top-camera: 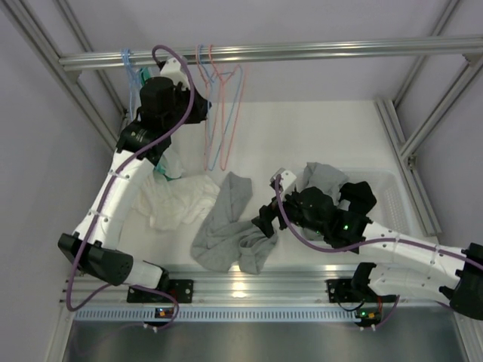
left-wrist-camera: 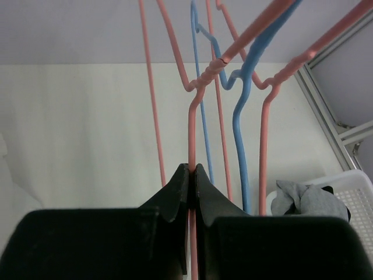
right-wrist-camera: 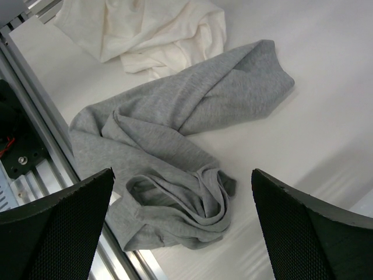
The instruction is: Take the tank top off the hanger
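Observation:
The grey tank top [top-camera: 230,226] [right-wrist-camera: 175,134] lies crumpled on the white table, off any hanger, with its straps bunched near the front rail. My right gripper [top-camera: 264,222] [right-wrist-camera: 182,172] hovers over it, open, with nothing between its fingers. A bare pink wire hanger [top-camera: 234,113] [left-wrist-camera: 191,134] hangs from the top rail [top-camera: 302,53]. My left gripper [top-camera: 198,113] [left-wrist-camera: 192,169] is up there, shut on the hanger's thin vertical wire.
More pink hangers and blue hangers [top-camera: 219,128] [left-wrist-camera: 240,128] hang beside the held one. A white garment [top-camera: 177,200] [right-wrist-camera: 145,29] lies left of the tank top. A white basket [top-camera: 400,200] [left-wrist-camera: 361,192] with grey and black clothes stands at the right.

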Robot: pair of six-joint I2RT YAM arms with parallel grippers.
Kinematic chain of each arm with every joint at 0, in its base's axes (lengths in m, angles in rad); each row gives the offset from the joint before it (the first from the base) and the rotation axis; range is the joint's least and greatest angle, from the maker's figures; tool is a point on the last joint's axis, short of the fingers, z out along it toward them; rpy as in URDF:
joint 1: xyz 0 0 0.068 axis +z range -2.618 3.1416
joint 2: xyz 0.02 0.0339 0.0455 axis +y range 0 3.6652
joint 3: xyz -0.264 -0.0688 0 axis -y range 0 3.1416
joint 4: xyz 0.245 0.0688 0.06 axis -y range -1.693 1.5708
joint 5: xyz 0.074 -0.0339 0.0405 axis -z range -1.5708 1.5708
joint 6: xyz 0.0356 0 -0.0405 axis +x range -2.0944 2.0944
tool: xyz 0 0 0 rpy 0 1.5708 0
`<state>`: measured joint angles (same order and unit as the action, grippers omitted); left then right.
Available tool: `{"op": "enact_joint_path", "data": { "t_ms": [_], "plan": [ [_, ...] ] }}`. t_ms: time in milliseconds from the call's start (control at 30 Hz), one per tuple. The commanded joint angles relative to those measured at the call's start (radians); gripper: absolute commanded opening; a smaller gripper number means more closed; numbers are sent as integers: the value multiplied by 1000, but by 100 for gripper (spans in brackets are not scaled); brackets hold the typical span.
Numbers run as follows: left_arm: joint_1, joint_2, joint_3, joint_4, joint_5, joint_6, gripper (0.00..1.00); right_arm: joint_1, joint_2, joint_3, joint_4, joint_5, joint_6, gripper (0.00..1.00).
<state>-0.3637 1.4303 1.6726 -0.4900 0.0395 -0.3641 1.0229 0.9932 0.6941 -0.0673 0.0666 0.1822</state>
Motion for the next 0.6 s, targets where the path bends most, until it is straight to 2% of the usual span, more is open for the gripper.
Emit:
{"op": "enact_joint_path", "data": {
  "t_ms": [0, 167, 300, 333, 400, 433, 533, 567],
  "plan": [
    [-3, -34, -17, -4, -15, 28, 0, 2, 8, 27, 64, -1, -12, 99],
    [-7, -44, -8, -5, -18, 22, 0, 2, 54, 25, 115, 15, 13, 99],
    [-7, -79, -20, -7, -27, 19, 14, 2, 139, 34, 181, -5, 39, 99],
    [-7, -88, -24, -7, -29, 17, 24, 2, 162, 39, 193, -17, 37, 99],
    [-7, -122, -45, -7, -39, 19, 31, 2, 238, 59, 213, -27, 45, 99],
    [-7, -139, -54, -7, -64, 20, 47, 2, 261, 65, 234, -27, 48, 99],
    [-7, -221, -102, -9, -95, 21, 70, 2, 343, 68, 303, -11, 66, 99],
    [-7, -269, -115, -9, -110, 22, 85, 2, 379, 68, 316, -11, 69, 99]
  ]
}}
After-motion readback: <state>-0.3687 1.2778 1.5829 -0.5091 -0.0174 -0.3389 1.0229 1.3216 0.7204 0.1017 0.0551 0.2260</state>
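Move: The left gripper pinches the pink hanger already hooked on the rail; the hanger's middle is about 3 cm ahead and 3 cm right of this hand, level with it. The blue hanger hangs some 6 cm right and 4 cm ahead. From the open right gripper the grey tank top lies about 4 cm ahead, 8 cm left and 15 cm down. The white cloth is some 12 cm ahead and 23 cm left, the white bin 11 cm ahead and 26 cm right. Open the left fingers wide to let go of the pink hanger's wire, and draw that gripper back about 4 cm, easing left and slightly up, clear of the hangers. Meanwhile lower the right gripper about 7 cm, also reaching left and somewhat forward towards the grey tank top, fingers kept wide open. ##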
